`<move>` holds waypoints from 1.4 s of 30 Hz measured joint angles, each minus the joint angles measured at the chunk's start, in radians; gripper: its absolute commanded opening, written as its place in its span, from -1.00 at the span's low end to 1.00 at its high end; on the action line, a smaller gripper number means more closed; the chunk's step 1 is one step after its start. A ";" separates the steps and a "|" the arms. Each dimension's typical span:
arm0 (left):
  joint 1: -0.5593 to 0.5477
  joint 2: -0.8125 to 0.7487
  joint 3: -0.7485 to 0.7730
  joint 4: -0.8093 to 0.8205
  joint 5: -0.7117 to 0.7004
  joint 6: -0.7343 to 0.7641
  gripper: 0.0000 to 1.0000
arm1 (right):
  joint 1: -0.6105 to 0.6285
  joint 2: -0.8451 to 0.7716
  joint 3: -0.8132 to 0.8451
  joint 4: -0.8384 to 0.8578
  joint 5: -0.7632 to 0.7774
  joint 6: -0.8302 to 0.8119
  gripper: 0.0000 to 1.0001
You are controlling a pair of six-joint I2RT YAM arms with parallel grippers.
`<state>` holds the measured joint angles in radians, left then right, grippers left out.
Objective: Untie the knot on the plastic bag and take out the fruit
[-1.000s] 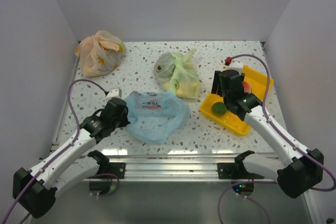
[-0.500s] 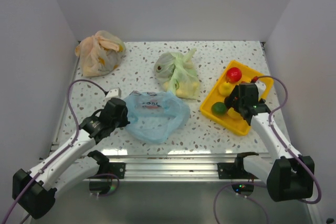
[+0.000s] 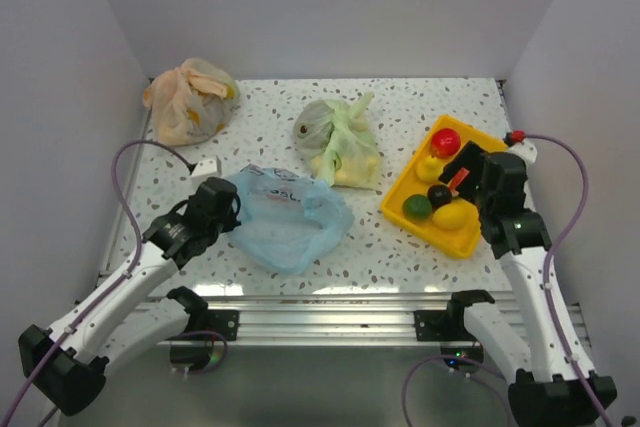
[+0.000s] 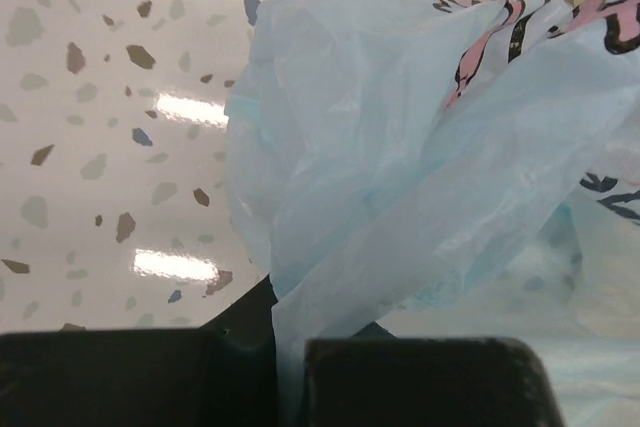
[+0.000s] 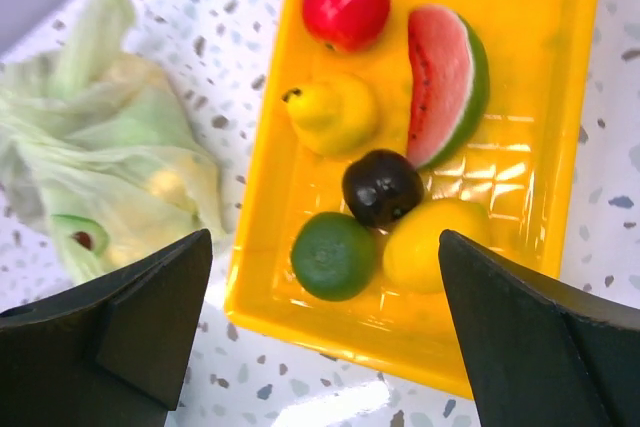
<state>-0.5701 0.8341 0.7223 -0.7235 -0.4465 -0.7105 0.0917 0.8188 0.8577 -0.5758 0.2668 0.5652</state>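
The light blue plastic bag [image 3: 290, 219] lies slack and flattened on the speckled table. My left gripper [image 3: 226, 209] is shut on its left edge, and a fold of blue film [image 4: 400, 147] runs down between the left gripper's [image 4: 290, 372] jaws. The knot is out of view. The fruit lies in the yellow tray [image 3: 425, 233]: a red apple [image 5: 346, 2], a watermelon slice [image 5: 447, 82], a yellow pear [image 5: 332, 112], a dark purple one [image 5: 382, 187], a green one [image 5: 335, 255] and a lemon [image 5: 435, 242]. My right gripper [image 3: 462, 169] [image 5: 325, 247] hangs open above the tray, holding nothing.
A knotted pale green bag [image 3: 340, 142] lies behind the blue one, just left of the tray [image 5: 560, 7]. An orange bag [image 3: 188, 99] sits in the far left corner. White walls close in the table on three sides.
My right gripper opened wide, left the lemon in the tray, then rose and drew back to the right. The left gripper shifted slightly left with the bag's edge.
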 measured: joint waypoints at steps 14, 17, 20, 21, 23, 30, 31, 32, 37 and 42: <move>0.012 -0.064 0.138 -0.118 -0.153 0.014 0.28 | 0.027 -0.163 0.289 -0.134 -0.022 -0.093 0.97; 0.012 -0.124 0.142 -0.139 -0.135 0.006 0.64 | 0.044 -0.169 0.336 -0.167 -0.015 -0.108 0.98; 0.012 -0.173 0.175 -0.173 -0.114 -0.001 1.00 | 0.060 -0.181 0.384 -0.187 0.001 -0.125 0.98; 0.012 -0.188 0.192 -0.184 -0.108 -0.004 1.00 | 0.066 -0.189 0.396 -0.190 0.004 -0.132 0.97; 0.012 -0.217 0.230 -0.200 -0.101 -0.005 1.00 | 0.076 -0.211 0.417 -0.193 0.009 -0.151 0.97; 0.012 -0.338 0.368 -0.230 -0.121 0.022 1.00 | 0.125 -0.340 0.427 -0.197 0.047 -0.230 0.98; 0.012 -0.357 0.385 -0.229 -0.130 0.029 1.00 | 0.127 -0.363 0.425 -0.196 0.055 -0.242 0.97; 0.012 -0.375 0.399 -0.227 -0.142 0.040 1.00 | 0.129 -0.387 0.420 -0.195 0.059 -0.254 0.97; 0.013 -0.471 0.428 -0.206 -0.201 0.083 1.00 | 0.131 -0.507 0.385 -0.196 0.075 -0.317 0.97; 0.013 -0.566 0.413 -0.164 -0.257 0.105 1.00 | 0.131 -0.568 0.354 -0.195 0.093 -0.359 0.97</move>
<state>-0.5575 0.2676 1.1351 -0.8871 -0.7036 -0.6060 0.2226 0.2504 1.2118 -0.7708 0.3595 0.2062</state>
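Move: Just right of the left hand hangs the blue bag, now empty, its left rim still pinched; its middle is about 14 cm to the right, 4 cm farther out and 7 cm down. The tied green bag stands some 22 cm ahead and 27 cm right of that hand. Under the empty right hand, about 13 cm down, lies the lower lemon; the yellow box's middle is about 7 cm ahead, and the green fruit 2 cm ahead and 8 cm left. Lifting the blue bag's pinched rim a few centimetres and carrying it slightly left, the left hand spreads its fingers wide and lets go, then climbs back and to the left, away from the bag, about 23 cm up in all. The right hand, open and empty, rises some 20 cm off the yellow box and draws back 17 cm. Both wrists tip up by roughly 40 degrees. ##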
